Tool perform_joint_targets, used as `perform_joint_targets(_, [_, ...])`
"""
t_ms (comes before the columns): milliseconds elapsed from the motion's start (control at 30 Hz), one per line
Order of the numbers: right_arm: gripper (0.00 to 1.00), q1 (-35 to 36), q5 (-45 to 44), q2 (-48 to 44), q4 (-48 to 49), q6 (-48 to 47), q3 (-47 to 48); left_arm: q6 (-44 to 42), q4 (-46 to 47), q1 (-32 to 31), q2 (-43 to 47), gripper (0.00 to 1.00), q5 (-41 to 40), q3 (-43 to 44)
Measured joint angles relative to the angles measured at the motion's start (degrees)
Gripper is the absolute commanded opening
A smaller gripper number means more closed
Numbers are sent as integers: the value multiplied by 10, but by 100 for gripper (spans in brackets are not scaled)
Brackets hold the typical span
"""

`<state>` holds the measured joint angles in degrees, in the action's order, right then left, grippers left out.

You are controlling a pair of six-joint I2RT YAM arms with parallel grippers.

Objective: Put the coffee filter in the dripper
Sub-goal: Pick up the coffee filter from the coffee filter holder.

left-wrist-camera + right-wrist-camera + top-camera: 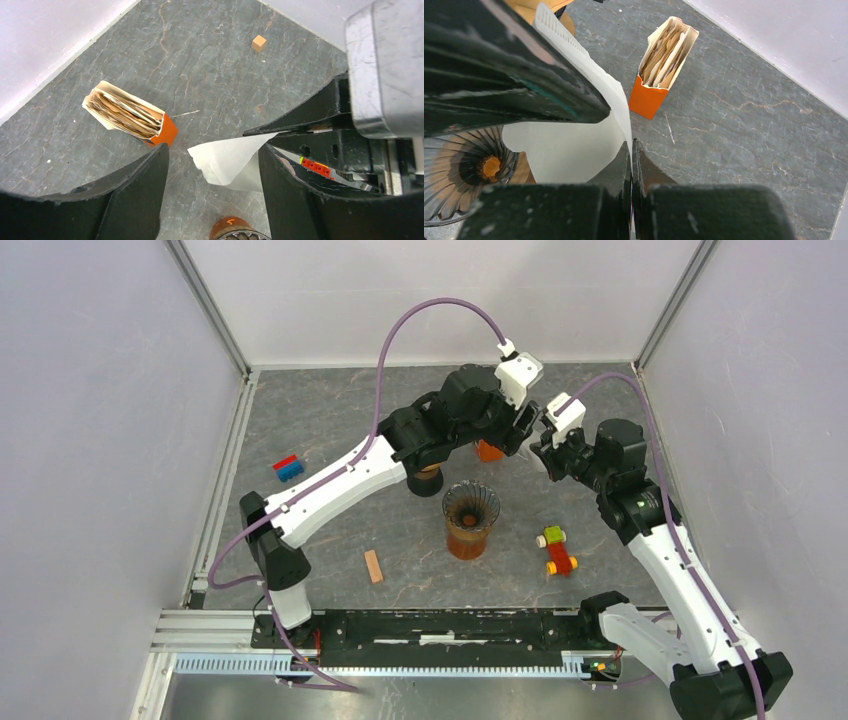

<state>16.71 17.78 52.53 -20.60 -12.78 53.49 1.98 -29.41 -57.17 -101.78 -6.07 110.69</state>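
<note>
A white paper coffee filter (231, 161) hangs above the table, and my right gripper (631, 146) is shut on its edge. The filter (574, 145) spreads to the left of the closed fingers. My left gripper (212, 150) is open, with the filter between its fingers (285, 195) and close to the right-hand one. Both grippers meet at the far middle of the table, the left (522, 428) beside the right (543, 445). The ribbed dripper (470, 505) sits on an amber glass nearer the arm bases, and its rim (469, 170) lies below and left of the filter.
An orange box of spare filters (131, 115) stands just behind the grippers. A dark round holder (427, 480) sits left of the dripper. A small wooden cube (258, 43), a blue-red brick (288, 468), a wooden block (373, 566) and coloured toy bricks (557, 550) lie about. Walls enclose the table.
</note>
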Motion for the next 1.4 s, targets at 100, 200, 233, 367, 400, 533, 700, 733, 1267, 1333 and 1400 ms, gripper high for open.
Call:
perform_joint_targets(100, [0, 1, -1, -2, 0, 0, 0, 0, 0, 0, -5, 71, -3, 0])
perform_joint_targets(200, [0, 1, -1, -4, 0, 0, 0, 0, 0, 0, -6, 68, 2, 0])
perform_joint_targets(233, [0, 1, -1, -5, 0, 0, 0, 0, 0, 0, -6, 67, 5, 0])
perform_joint_targets(367, [0, 1, -3, -7, 0, 0, 0, -1, 5, 0, -6, 60, 28, -1])
perform_joint_targets(400, [0, 1, -3, -8, 0, 0, 0, -1, 8, 0, -6, 59, 34, -3])
perform_joint_targets(533, [0, 1, -6, -10, 0, 0, 0, -2, 10, 0, -6, 59, 50, -11])
perform_joint_targets(700, [0, 1, -12, -10, 0, 0, 0, -3, 10, -1, -6, 60, 46, -24])
perform_joint_targets(733, [0, 1, -12, -10, 0, 0, 0, -3, 10, -1, -6, 60, 45, -26])
perform_joint_targets(1267, [0, 1, -16, -10, 0, 0, 0, -12, 10, -2, -6, 38, 21, -26])
perform_joint_targets(1333, [0, 1, -16, -10, 0, 0, 0, -22, 10, -4, -6, 36, 13, -26])
perform_joint_targets(1400, [0, 1, -18, -10, -1, 0, 0, -35, 10, -8, -6, 33, 1, -26])
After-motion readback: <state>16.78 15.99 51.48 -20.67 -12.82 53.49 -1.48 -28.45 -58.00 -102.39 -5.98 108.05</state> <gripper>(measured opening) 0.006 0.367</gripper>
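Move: The white filter, still pinched in my right hand, has its middle some 4 cm below my left hand, about 2 cm to its right and 1 cm back; from the right hand it is 3 cm left, 1 cm ahead and 3 cm up. The ribbed dripper stands about 6 cm back and 7 cm left of my left hand, some 22 cm lower. The filter holder is roughly 17 cm ahead, 2 cm left, 26 cm down. I lower my open left hand about 2.5 cm onto the filter's free, crimped side, first edging roughly 1 cm back and to the right, then easing most of that back. Meanwhile I narrow its fingers from wide to about half that gap around the crimped strip, without shutting them. My right hand stays put and keeps its pinch. ##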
